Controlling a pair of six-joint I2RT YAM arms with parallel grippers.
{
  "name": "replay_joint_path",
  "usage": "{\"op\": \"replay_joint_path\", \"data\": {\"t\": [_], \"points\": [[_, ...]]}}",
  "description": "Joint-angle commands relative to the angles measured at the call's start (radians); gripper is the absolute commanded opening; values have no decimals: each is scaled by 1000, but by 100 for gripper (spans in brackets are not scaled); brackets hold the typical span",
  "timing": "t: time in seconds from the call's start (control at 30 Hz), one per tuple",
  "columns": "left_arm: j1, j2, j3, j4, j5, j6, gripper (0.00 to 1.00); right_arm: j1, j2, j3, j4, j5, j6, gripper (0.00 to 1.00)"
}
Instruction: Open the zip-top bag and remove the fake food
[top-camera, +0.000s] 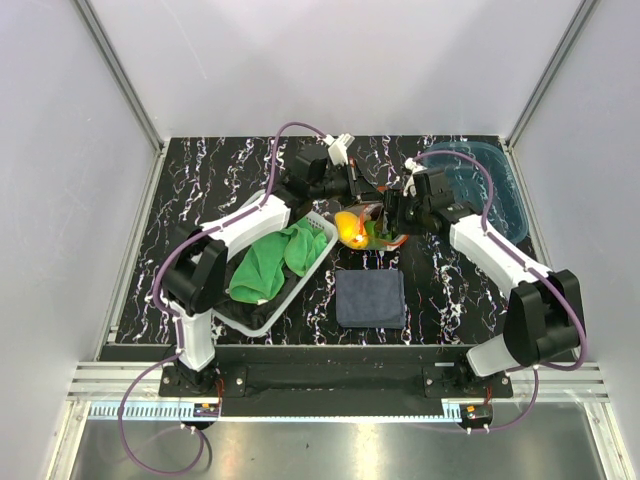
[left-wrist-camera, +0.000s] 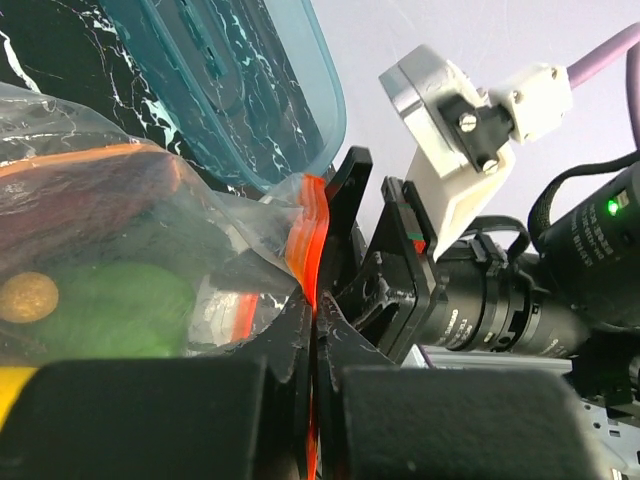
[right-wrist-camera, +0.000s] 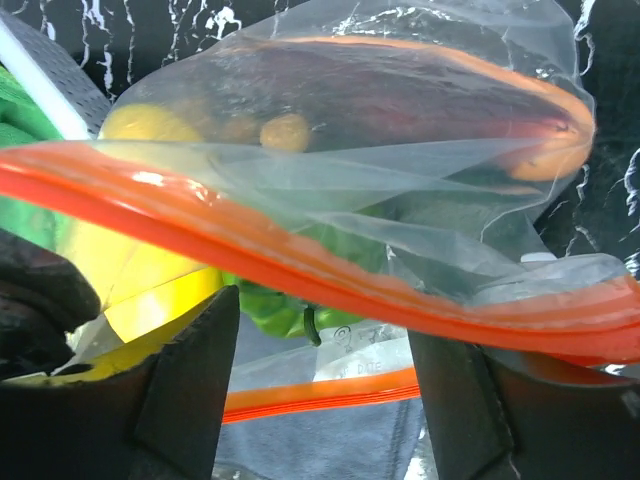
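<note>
The clear zip-top bag (top-camera: 372, 236) hangs between both grippers above the table's middle. Its orange-red zip strip (right-wrist-camera: 300, 262) is parted, so the mouth gapes. Inside are a yellow lemon-like piece (top-camera: 349, 228), a green piece (right-wrist-camera: 268, 303) and a small brown ball (right-wrist-camera: 285, 132). My left gripper (left-wrist-camera: 316, 320) is shut on one end of the zip strip (left-wrist-camera: 310, 235); in the top view it (top-camera: 368, 197) is just behind the bag. My right gripper (right-wrist-camera: 322, 315) is open, its fingers spread under the upper strip, with the lower strip lying between them; in the top view it (top-camera: 392, 216) is at the bag's right.
A white basket (top-camera: 303, 283) holding a green cloth (top-camera: 268, 262) stands left of the bag. A dark blue cloth (top-camera: 370, 298) lies flat below the bag. A translucent blue tray (top-camera: 497, 188) sits at the back right, close behind the right arm.
</note>
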Motion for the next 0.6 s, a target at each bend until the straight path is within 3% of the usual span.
{"op": "replay_joint_path", "data": {"t": [0.0, 0.33, 0.57], "points": [[-10, 10, 31, 62, 60, 0, 0, -3, 48, 45, 54, -6, -70, 77], [-26, 67, 63, 211, 72, -156, 0, 0, 94, -4, 227, -128, -47, 94], [-46, 95, 45, 274, 72, -210, 0, 0, 137, -73, 289, -36, -39, 95]]}}
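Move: The right hand hovers at the bag's mouth with the green pepper about 7 cm below it, some 2 cm ahead and 2 cm left. The yellow food lies roughly 7 cm to the left of that pepper and 1 cm farther out, the long dark food about 7 cm beyond the pepper, and the grey cloth some 12 cm nearer the base. From the left hand, which already pinches the orange zip lip, the pepper is about 15 cm below, level fore and aft, 2 cm left. Down and forward, drifting left as well, the right hand eases some 3 cm into the bag's mouth towards the green pepper, its already parted fingers spreading to almost fully open and turning slightly counter-clockwise. The left hand keeps its pinch on the orange zip lip and carries it about 2.5 cm forward and as much down, tilting a little. ##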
